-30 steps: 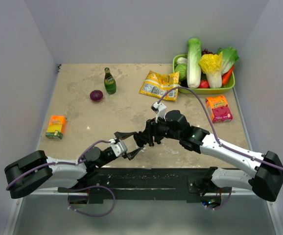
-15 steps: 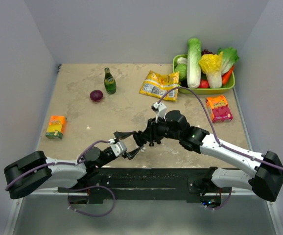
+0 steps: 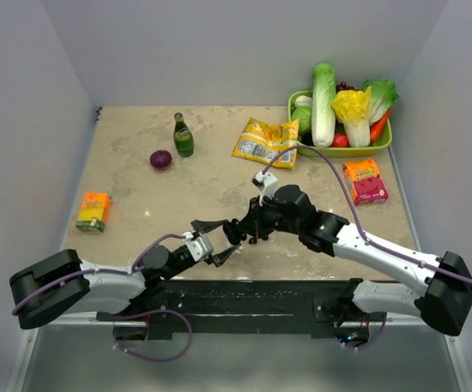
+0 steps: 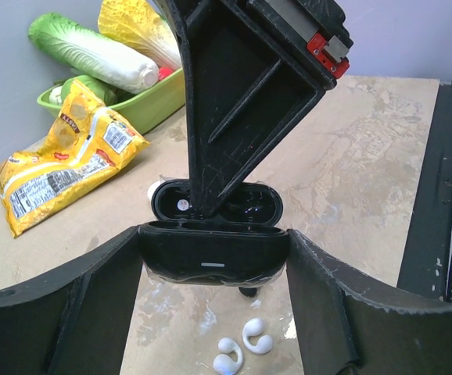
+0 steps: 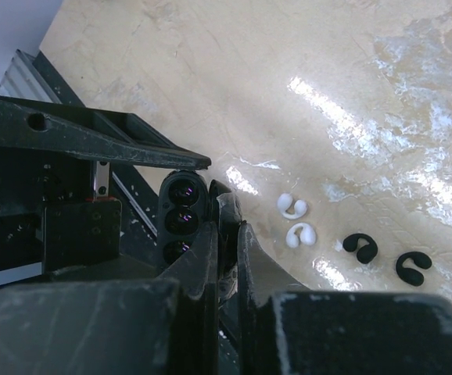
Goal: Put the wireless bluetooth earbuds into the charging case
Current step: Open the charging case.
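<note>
The charging case [image 4: 210, 262] is black here, and my left gripper [image 4: 210, 275] is shut on its body from both sides, well above the table. Its lid [image 4: 249, 205] stands open. My right gripper [image 5: 227, 234] reaches down from above, shut on that lid's edge. In the top view both grippers [image 3: 229, 238] meet mid-table near the front. Two white C-shaped wireless bluetooth earbuds [image 4: 256, 334] [image 4: 227, 355] lie side by side on the table under the case. The right wrist view shows them too [image 5: 292, 205] [image 5: 301, 234], just right of the fingers.
Two black earbuds [image 5: 360, 247] [image 5: 414, 266] lie right of the white pair. A yellow snack bag [image 3: 264, 141], a green basket [image 3: 342, 150] of vegetables, a pink box [image 3: 365, 180], a green bottle [image 3: 184, 135], a red onion [image 3: 161, 159] and an orange box [image 3: 94, 211] sit farther back.
My right gripper's fingers have closed onto the case lid. Both arms otherwise stay where they were.
</note>
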{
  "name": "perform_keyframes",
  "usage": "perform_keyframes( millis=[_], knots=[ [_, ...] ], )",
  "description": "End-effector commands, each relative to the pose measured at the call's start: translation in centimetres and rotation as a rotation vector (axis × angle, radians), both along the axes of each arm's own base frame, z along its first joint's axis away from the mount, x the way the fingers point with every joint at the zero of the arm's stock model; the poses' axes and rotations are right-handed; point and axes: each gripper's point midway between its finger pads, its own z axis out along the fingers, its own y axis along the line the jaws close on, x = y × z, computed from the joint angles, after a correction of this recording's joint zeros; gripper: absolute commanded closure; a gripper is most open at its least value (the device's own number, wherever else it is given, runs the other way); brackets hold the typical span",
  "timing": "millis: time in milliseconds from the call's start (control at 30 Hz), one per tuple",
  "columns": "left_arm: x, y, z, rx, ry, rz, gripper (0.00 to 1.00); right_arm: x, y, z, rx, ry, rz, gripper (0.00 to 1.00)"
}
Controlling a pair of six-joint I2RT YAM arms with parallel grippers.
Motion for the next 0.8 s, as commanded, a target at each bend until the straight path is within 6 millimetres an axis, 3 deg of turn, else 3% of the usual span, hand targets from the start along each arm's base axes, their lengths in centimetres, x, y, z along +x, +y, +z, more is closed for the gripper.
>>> perform_keyframes(
  millis=[0, 100, 133, 233, 333, 600, 633, 667, 700, 767],
  knots=[
    [-0.9, 1.5, 5.3, -0.231, -0.101, 0.001, 1.00, 1.3, -0.6, 2.3, -0.029, -0.120, -0.007, 1.00],
    [-0.8, 1.4, 4.7, -0.210, -0.093, 0.003, 0.99, 1.4, -1.0, 3.0, -0.051, -0.164, -0.006, 1.00],
    [-0.6, 1.0, 5.4, -0.226, -0.096, 0.001, 0.91, 1.8, -1.4, 3.4, -0.076, -0.185, -0.016, 1.00],
    [0.1, 0.8, 4.9, -0.216, -0.055, 0.028, 0.71, 1.9, -1.8, 4.2, -0.109, -0.223, -0.016, 1.00],
    [0.6, 0.6, 4.5, -0.194, -0.032, 0.045, 0.57, 1.8, -1.9, 4.3, -0.126, -0.232, -0.004, 1.00],
    [1.1, 0.5, 4.9, -0.200, -0.027, 0.064, 0.35, 1.4, -1.5, 4.3, -0.124, -0.230, 0.012, 1.00],
    [1.2, 0.5, 4.8, -0.198, -0.025, 0.069, 0.17, 1.4, -1.5, 4.3, -0.127, -0.229, 0.011, 1.00],
    [1.2, 0.4, 4.8, -0.198, -0.019, 0.069, 0.08, 1.4, -1.4, 4.2, -0.130, -0.226, 0.013, 1.00],
    [1.3, 0.4, 4.9, -0.200, -0.019, 0.075, 0.02, 1.4, -1.4, 4.1, -0.133, -0.224, 0.014, 1.00],
    [1.4, 0.5, 4.9, -0.203, -0.012, 0.081, 0.00, 1.4, -1.4, 4.2, -0.132, -0.224, 0.015, 1.00]
  ],
)
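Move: The open charging case is already held by both hands. Its middle lies practically at the left hand's point, perhaps 1 cm to the right, and about 3 cm left, 1 cm back and 1 cm below the right hand. Roughly 14 cm below the right hand on the table are the white earbuds, some 5 cm ahead and 3 cm left, and the black earbuds, about 6 cm ahead and 4 cm right. The open case, still pinched by its thin edge in the nearly shut right fingers, is carried up about 1.5 cm and then slightly right, while that wrist rolls some 10 degrees. The left hand rises about 1 cm with it, then spreads its fingers off the case's ends at the very finish, easing forward about 1 cm overall. ##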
